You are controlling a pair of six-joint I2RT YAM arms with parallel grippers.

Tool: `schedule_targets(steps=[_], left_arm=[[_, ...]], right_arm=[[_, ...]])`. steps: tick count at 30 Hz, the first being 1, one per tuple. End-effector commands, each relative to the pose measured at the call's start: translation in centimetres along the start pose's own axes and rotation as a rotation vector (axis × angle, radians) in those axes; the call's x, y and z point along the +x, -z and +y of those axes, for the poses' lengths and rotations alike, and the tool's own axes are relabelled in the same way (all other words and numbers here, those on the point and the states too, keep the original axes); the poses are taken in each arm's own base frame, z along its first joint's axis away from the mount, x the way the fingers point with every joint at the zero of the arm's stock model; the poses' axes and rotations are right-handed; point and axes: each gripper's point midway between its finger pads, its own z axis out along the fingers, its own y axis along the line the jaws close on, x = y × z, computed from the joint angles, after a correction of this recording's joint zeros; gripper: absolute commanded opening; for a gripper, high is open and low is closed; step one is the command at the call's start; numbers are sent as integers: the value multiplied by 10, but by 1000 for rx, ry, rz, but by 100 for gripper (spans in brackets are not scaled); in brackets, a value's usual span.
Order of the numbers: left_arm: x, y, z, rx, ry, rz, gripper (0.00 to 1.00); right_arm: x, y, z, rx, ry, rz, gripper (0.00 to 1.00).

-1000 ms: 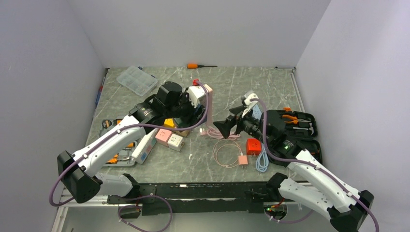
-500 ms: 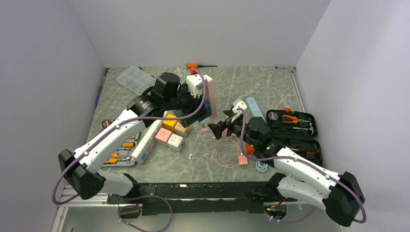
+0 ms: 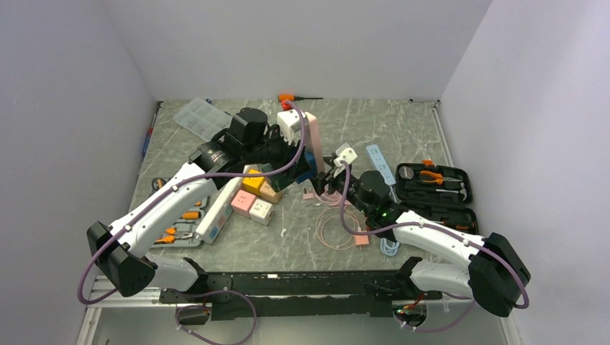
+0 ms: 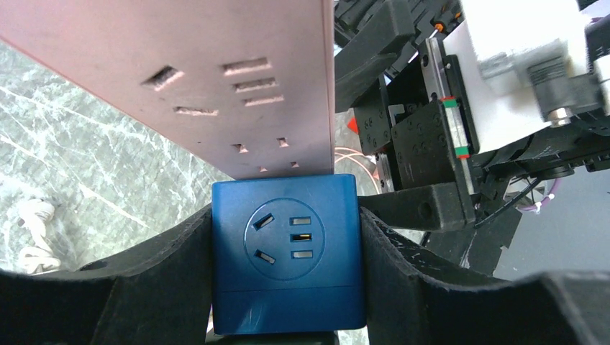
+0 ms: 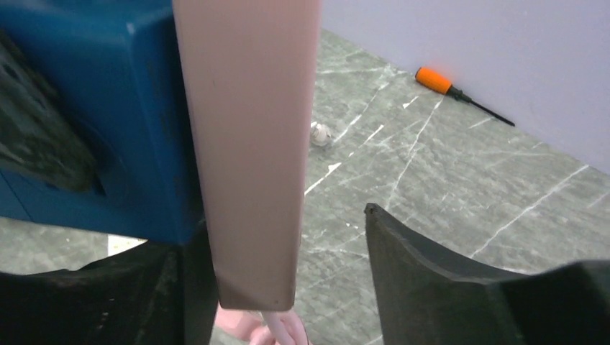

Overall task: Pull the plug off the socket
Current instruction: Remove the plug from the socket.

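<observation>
The socket is a long pink power strip (image 3: 311,142) standing nearly upright above the table, its outlet face (image 4: 237,72) filling the left wrist view. The plug, a blue cube adapter (image 4: 285,262) (image 3: 308,161), sits plugged into that face. My left gripper (image 4: 285,277) is shut on the cube, one finger on each side. My right gripper (image 5: 280,237) (image 3: 325,180) straddles the strip's lower end (image 5: 248,144), jaws open. The strip rests against the left finger, with a clear gap to the right finger (image 5: 403,259). A pink cord (image 5: 284,327) leaves the strip's bottom.
Pastel cube adapters (image 3: 253,198) and a long white power strip (image 3: 216,214) lie under the left arm. An open tool case (image 3: 435,190) is at the right, and a pale blue strip (image 3: 379,161) lies beside it. Coiled pink cable (image 3: 338,230), a clear box (image 3: 203,118) and an orange screwdriver (image 3: 288,97) also lie about.
The left arm raised the pink strip, then held still. The right arm swung left until its jaws straddled the strip's lower end, and they have narrowed.
</observation>
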Motion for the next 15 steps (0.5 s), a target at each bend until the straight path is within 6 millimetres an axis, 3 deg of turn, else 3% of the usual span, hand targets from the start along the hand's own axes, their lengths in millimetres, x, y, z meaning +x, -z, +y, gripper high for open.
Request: schedule_targets(steps=[1, 7, 11, 15], left_arm=[[-62, 20, -21, 64, -42, -200, 0], [-65, 24, -22, 79, -30, -209, 0], [-63, 28, -37, 182, -20, -202, 0], [-58, 31, -43, 211, -27, -192, 0]], right_arm=[[-64, -9, 4, -12, 10, -182, 62], [-66, -8, 14, -65, -7, -177, 26], [-67, -7, 15, -71, -22, -172, 0], [-69, -2, 3, -3, -27, -166, 0]])
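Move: The lower end of the upright pink socket strip is already between the right hand's open fingers, about 1 cm to the left and 1 cm above their midpoint. The blue plug cube, joined to it, sits about 4 cm left and 2 cm ahead; the pink cord coil lies some 20 cm below, 4 cm right and 3 cm back. From the left hand, which already holds the cube, the strip end is about 4 cm right, 1 cm back and 2 cm lower. The right fingers close from nearly three-quarters open and pinch the lower end of the pink strip from both sides, while that hand shifts about 1.5 cm up and 1 cm left to centre on it, then holds. The left hand keeps its grip on the blue cube, rising only about 1 cm with a slight tilt. ##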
